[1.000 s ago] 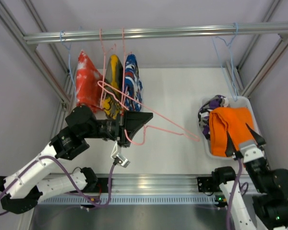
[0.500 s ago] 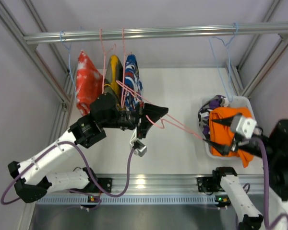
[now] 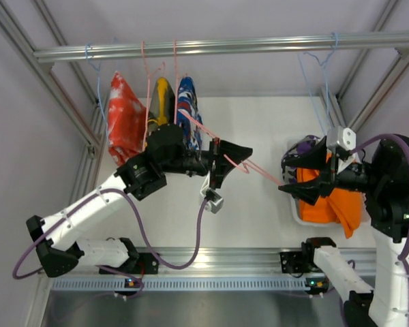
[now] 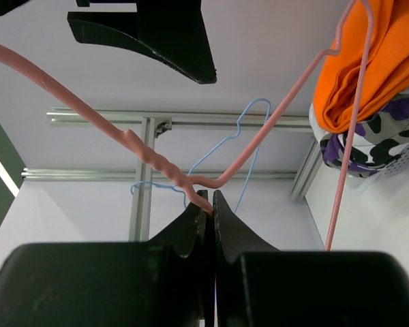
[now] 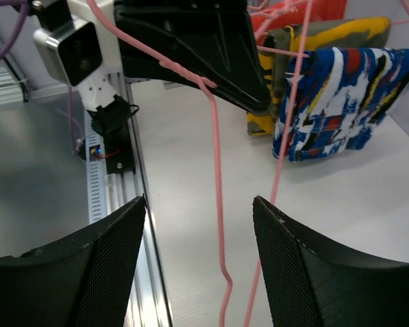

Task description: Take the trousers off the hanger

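Note:
A bare pink hanger (image 3: 252, 167) is held over the table by my left gripper (image 3: 232, 158), which is shut on the twisted neck (image 4: 150, 157) at its tips (image 4: 212, 199). The trousers lie in the white basket (image 3: 296, 216) at the right: the orange pair (image 3: 337, 204) on top, the camouflage pair (image 3: 301, 146) under it. Both also show in the left wrist view, orange (image 4: 368, 61) above camouflage (image 4: 382, 136). My right gripper (image 3: 284, 176) is open and points left at the hanger's far end. The pink wire (image 5: 217, 177) runs between its fingers (image 5: 199, 204) without touching them.
On the top rail (image 3: 225, 48) hang a red-and-white garment (image 3: 125, 116), a yellow-and-dark one (image 3: 162, 102) and a blue patterned one (image 3: 189, 109). An empty blue hanger (image 3: 320, 88) hangs at the right above the basket. Frame posts stand at both sides.
My left arm has carried the pink hanger to the right. My right gripper has risen from the orange trousers in the basket and turned left to face the hanger's end.

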### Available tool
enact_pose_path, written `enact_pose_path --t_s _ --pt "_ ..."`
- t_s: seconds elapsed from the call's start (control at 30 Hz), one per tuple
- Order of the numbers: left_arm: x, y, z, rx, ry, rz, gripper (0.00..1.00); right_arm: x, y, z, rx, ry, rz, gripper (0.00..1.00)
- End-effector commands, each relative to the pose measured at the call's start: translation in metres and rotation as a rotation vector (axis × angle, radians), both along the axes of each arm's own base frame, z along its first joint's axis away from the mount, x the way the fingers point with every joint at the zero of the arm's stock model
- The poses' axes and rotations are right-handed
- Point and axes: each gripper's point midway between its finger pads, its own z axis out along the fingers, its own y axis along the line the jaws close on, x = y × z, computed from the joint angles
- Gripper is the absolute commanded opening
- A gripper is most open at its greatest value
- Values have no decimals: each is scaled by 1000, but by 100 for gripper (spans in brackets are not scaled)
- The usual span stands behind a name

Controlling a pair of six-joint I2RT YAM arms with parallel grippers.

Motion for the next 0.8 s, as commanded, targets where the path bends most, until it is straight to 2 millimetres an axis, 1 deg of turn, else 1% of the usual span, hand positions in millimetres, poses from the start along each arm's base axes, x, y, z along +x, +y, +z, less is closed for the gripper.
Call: enact_pose_path --t_s 0.0,0.07,0.1,0.13,0.17,0.23,0.3,0.4,0.47,0.57,0.6,0.63,0.67,0.7,0.73,0.77 --pt "-5 -9 32 -82 -44 -57 0 6 14 12 18 -2 108 63" --pt "-2 -16 33 -84 -47 -69 0 12 17 5 -32 26 94 63" --pt "0 -19 32 -83 -46 -72 0 10 27 -1 -64 36 150 63" --pt "0 -21 33 -83 -49 -80 0 18 28 -8 -105 40 110 62" --pt "3 -26 30 -76 -45 -83 0 19 32 -12 -125 38 119 62" --pt "4 -30 33 -86 -51 -89 0 21 42 -21 -152 53 140 61" --pt "5 -33 32 -85 -51 -98 0 23 51 -24 -164 47 162 61" --pt "3 -37 32 -89 -57 -111 0 32 57 -29 -183 56 153 59" --pt "3 -37 31 -86 -58 -112 0 34 60 -29 -179 60 152 58" --pt "2 -37 30 -86 -60 -112 0 35 65 -27 -164 69 165 37" --pt "4 -38 30 -86 -60 -106 0 34 67 -24 -149 79 165 17" --pt "4 -37 28 -87 -59 -103 0 33 68 -23 -140 89 172 8" --pt "5 -37 26 -84 -58 -98 0 32 68 -21 -132 91 168 1" --pt "6 -36 26 -87 -60 -89 0 28 66 -17 -119 85 166 0" --pt "6 -34 26 -88 -62 -85 5 28 65 -14 -110 77 154 0" --pt "4 -32 20 -80 -59 -86 10 26 63 -10 -96 65 145 0"
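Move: The left gripper already pinches the pink hanger right beside its twisted neck. From the open right gripper, the shoulder wire on the neck's other side lies about 10 cm left, 2 cm ahead and 3 cm lower. The left fingers are roughly 11 cm left, 4 cm ahead and 2 cm below the right hand; the left hand brings the hanger to it. The orange trousers lie in the bin, some 24 cm right, 12 cm ahead and 38 cm below the right hand. Close the open right gripper on the pink hanger beside its twisted neck: sweep it about 6 cm left, dipping some 4 cm and easing 3 cm forward, with its fingertips tipping about 10 degrees down, then shut the fingers on the wire. Meanwhile bring the hanger to it with the left gripper, about 4 cm right and slightly forward, keeping that grip. ##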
